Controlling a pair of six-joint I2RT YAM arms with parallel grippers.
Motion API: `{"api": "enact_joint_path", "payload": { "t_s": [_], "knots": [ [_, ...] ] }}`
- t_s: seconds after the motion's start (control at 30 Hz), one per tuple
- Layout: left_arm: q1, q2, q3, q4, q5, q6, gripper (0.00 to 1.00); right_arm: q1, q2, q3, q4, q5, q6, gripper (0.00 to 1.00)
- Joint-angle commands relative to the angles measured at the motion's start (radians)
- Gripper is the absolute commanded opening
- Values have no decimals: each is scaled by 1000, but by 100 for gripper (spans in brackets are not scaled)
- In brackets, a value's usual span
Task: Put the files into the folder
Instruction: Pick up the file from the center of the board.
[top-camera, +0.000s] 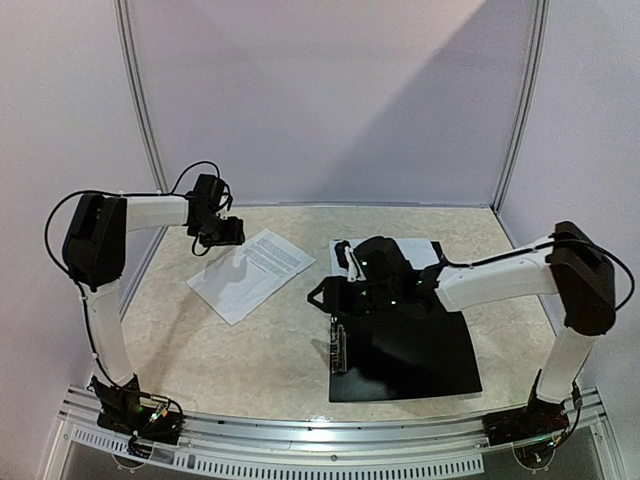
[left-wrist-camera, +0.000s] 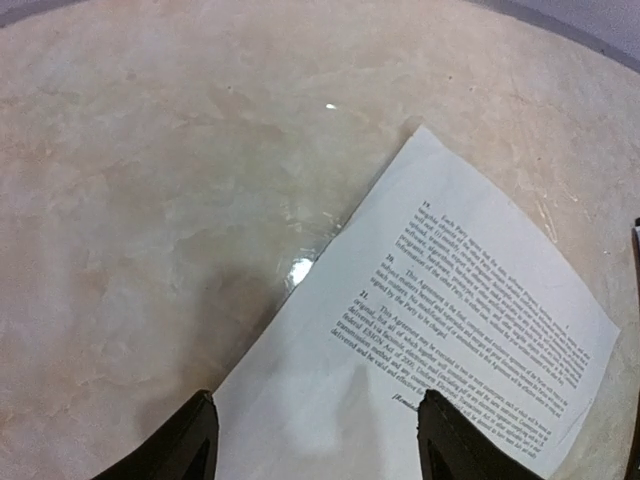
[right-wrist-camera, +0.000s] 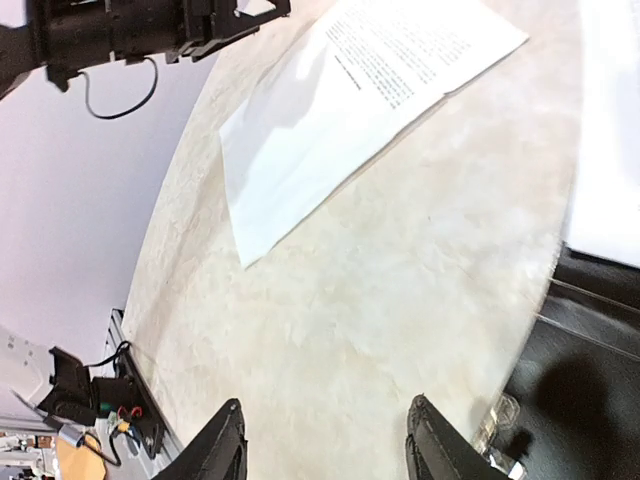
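One sheet of the files (top-camera: 252, 272) lies flat on the table left of centre, white with black print (left-wrist-camera: 470, 320) (right-wrist-camera: 350, 100). My left gripper (top-camera: 222, 232) (left-wrist-camera: 320, 445) hovers open over that sheet's far-left end, with only paper showing between the fingers. The black folder (top-camera: 405, 350) (right-wrist-camera: 590, 390) lies flat at centre right, its metal clip (top-camera: 338, 345) along the left edge. My right gripper (top-camera: 335, 285) (right-wrist-camera: 325, 440) is open above bare table just left of the folder's far-left corner, holding nothing. A white surface (top-camera: 428, 255) (right-wrist-camera: 610, 130) shows at the folder's far end, partly hidden by the right arm.
The marbled table (top-camera: 260, 350) is walled by white panels at the back and sides. A metal rail (top-camera: 320, 435) with the arm bases runs along the near edge. Bare tabletop lies between the sheet and the folder.
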Motion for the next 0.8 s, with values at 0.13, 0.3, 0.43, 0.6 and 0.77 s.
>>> {"api": "enact_joint_path", "payload": {
  "t_s": [0.13,0.3,0.43,0.6,0.77],
  "knots": [
    [69,35,-22,69,84,-42,69,9,328,274,72,-54,117,58],
    [103,90,36,37,115,-49,69,8,510,441,55,-65,204,59],
    [120,100,29,36,118,-57,68,9,605,535,31,-14,295,58],
    [123,125,8,36,136,-67,67,9,642,540,72,61,423,58],
    [110,136,-34,25,169,-89,64,2,721,607,82,66,555,56]
  ]
}}
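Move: The file lying askew in the middle of the left half is about 17 cm to the right hand's left, 15 cm ahead and 12 cm below. From the left hand its middle is roughly 6 cm back, 2 cm right and 7 cm below. The clip is some 6 cm to the right hand's right and 6 cm back; the black board's middle is about 21 cm right, 8 cm back; the filed sheets sit about 18 cm right, 18 cm ahead. No contact can be seen yet: both open hands close in on the loose file's edges. The right hand sweeps left about 12 cm, forward and down some 8 cm each, sinking only in the first part, and rolls about its fingers, towards the file's near right edge. The left sinks some 5 cm and shifts left towards the far left edge. ##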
